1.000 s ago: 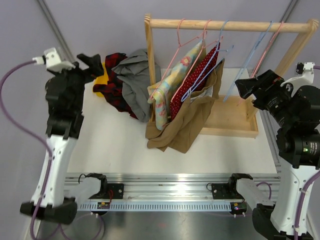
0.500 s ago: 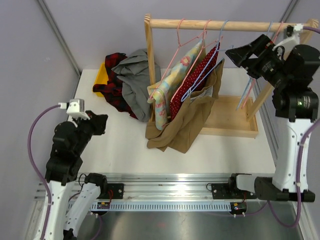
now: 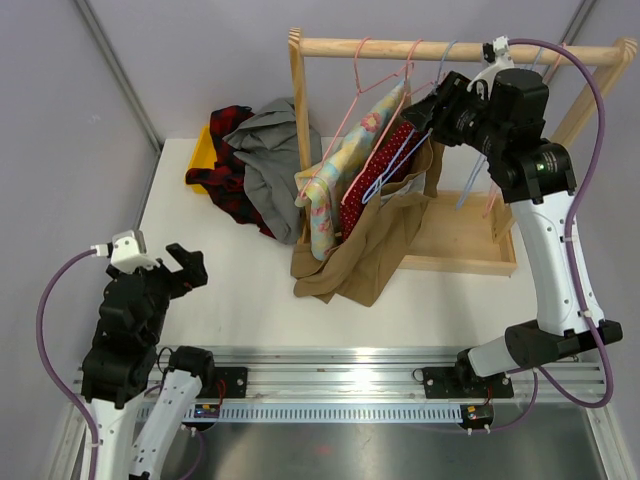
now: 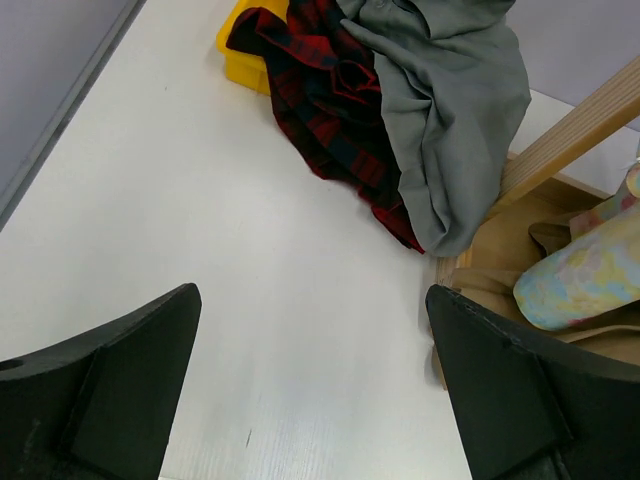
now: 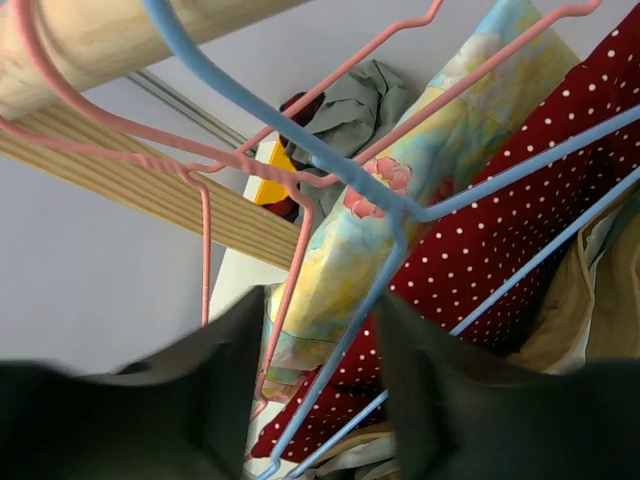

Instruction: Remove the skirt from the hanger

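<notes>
A red white-dotted skirt (image 3: 392,152) (image 5: 520,200) hangs on a pink wire hanger (image 3: 418,140) (image 5: 372,285) from the wooden rail (image 3: 450,50). To its left, a pastel floral garment (image 3: 345,165) (image 5: 400,200) hangs on a pink hanger (image 5: 292,265). My right gripper (image 3: 430,105) (image 5: 320,300) is up at the rail, its jaws apart, with a blue hanger's wire and a pink wire running between them. My left gripper (image 3: 185,262) (image 4: 312,290) is open and holds nothing, well above the table at the near left.
A tan garment (image 3: 375,245) droops from the rack onto the table. Grey (image 3: 265,150) and red plaid (image 3: 230,170) clothes are piled over a yellow bin at the back left. Further hangers (image 3: 520,95) hang on the rail's right. The rack's wooden base (image 3: 470,245) lies at the right.
My right arm has swung left along the rail to the hangers, and its jaws have narrowed. My left arm has dropped back to the near left corner.
</notes>
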Robot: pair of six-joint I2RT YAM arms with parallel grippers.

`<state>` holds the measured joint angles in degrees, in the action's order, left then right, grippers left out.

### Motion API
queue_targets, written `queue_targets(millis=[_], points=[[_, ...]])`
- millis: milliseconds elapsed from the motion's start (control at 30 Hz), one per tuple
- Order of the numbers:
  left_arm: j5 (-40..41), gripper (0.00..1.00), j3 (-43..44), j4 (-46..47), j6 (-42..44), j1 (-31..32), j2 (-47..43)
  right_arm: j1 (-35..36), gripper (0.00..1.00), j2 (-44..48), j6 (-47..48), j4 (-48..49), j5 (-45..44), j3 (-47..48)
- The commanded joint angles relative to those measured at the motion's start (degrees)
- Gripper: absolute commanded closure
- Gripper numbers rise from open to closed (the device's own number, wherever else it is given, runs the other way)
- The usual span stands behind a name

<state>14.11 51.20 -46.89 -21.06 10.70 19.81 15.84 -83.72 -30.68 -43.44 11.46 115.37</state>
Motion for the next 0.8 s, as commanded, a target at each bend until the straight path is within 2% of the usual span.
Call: queue_targets(millis=[0, 200, 300, 433, 533, 567, 667, 700, 767], points=[[2.2, 0.01, -1.7, 1.4, -1.1, 0.2, -1.4, 1.1, 0.53, 0.2, 0.4, 2.6, -3.6, -1.2], [0.0, 0.01, -1.9, 2.2, -0.4, 0.2, -1.0, 1.9, 0.65, -0.3, 0.8, 2.6, -4.6, -2.4], [-2.9, 0.01, -1.6, 2.9, 1.1, 0.2, -0.6, 1.8, 1.00, -0.4, 0.8, 1.8, -4.9, -1.8], [-10.1, 0.01, 1.7, 4.7, 6.1, 0.2, 3.9, 1.9, 1.00, 0.0, 1.8, -1.8, -7.1, 5.0], [-13.0, 0.01, 10.2, 5.0, 7.8, 0.2, 11.6, 1.8, 1.00, -0.3, 2.5, -6.2, -8.4, 12.7], [-13.7, 0.01, 16.7, 5.1, 8.0, 0.2, 13.7, 1.9, 1.00, -0.5, 2.5, -7.8, -8.5, 14.5], [-21.5, 0.01, 28.1, 5.6, 7.5, 0.6, 23.1, 1.9, 1.00, -0.5, 2.5, -10.6, -9.4, 19.8], [-24.5, 0.01, 36.0, 5.2, 6.9, 1.1, 25.9, 1.8, 1.00, -0.1, 2.5, -11.1, -10.2, 20.4], [-26.8, 0.01, 41.7, 5.7, 4.6, 4.5, 31.7, 1.9, 1.00, 1.0, 2.3, -11.7, -11.2, 19.8]])
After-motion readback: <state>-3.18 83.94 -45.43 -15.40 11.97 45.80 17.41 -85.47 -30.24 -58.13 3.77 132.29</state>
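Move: The blue hanger carrying the brown skirt has its near wire between the right gripper's half-closed fingers, about 1 cm ahead and 2 cm below. From the right hand, the skirt's middle hangs about 12 cm back, 5 cm left and 22 cm down; the polka-dot garment is 5 cm back, 7 cm left and 13 cm down. From the empty left hand, the skirt is roughly 8 cm ahead, 33 cm right and slightly below. Sink the right gripper about 3 cm while shutting its fingers on the blue hanger's wire, then, keeping the pinch, draw it up some 7 cm, back and a little right. Once the right hand has its grip, raise the open left gripper about 15 cm, swinging it right and somewhat forward with a 20-degree clockwise turn. ##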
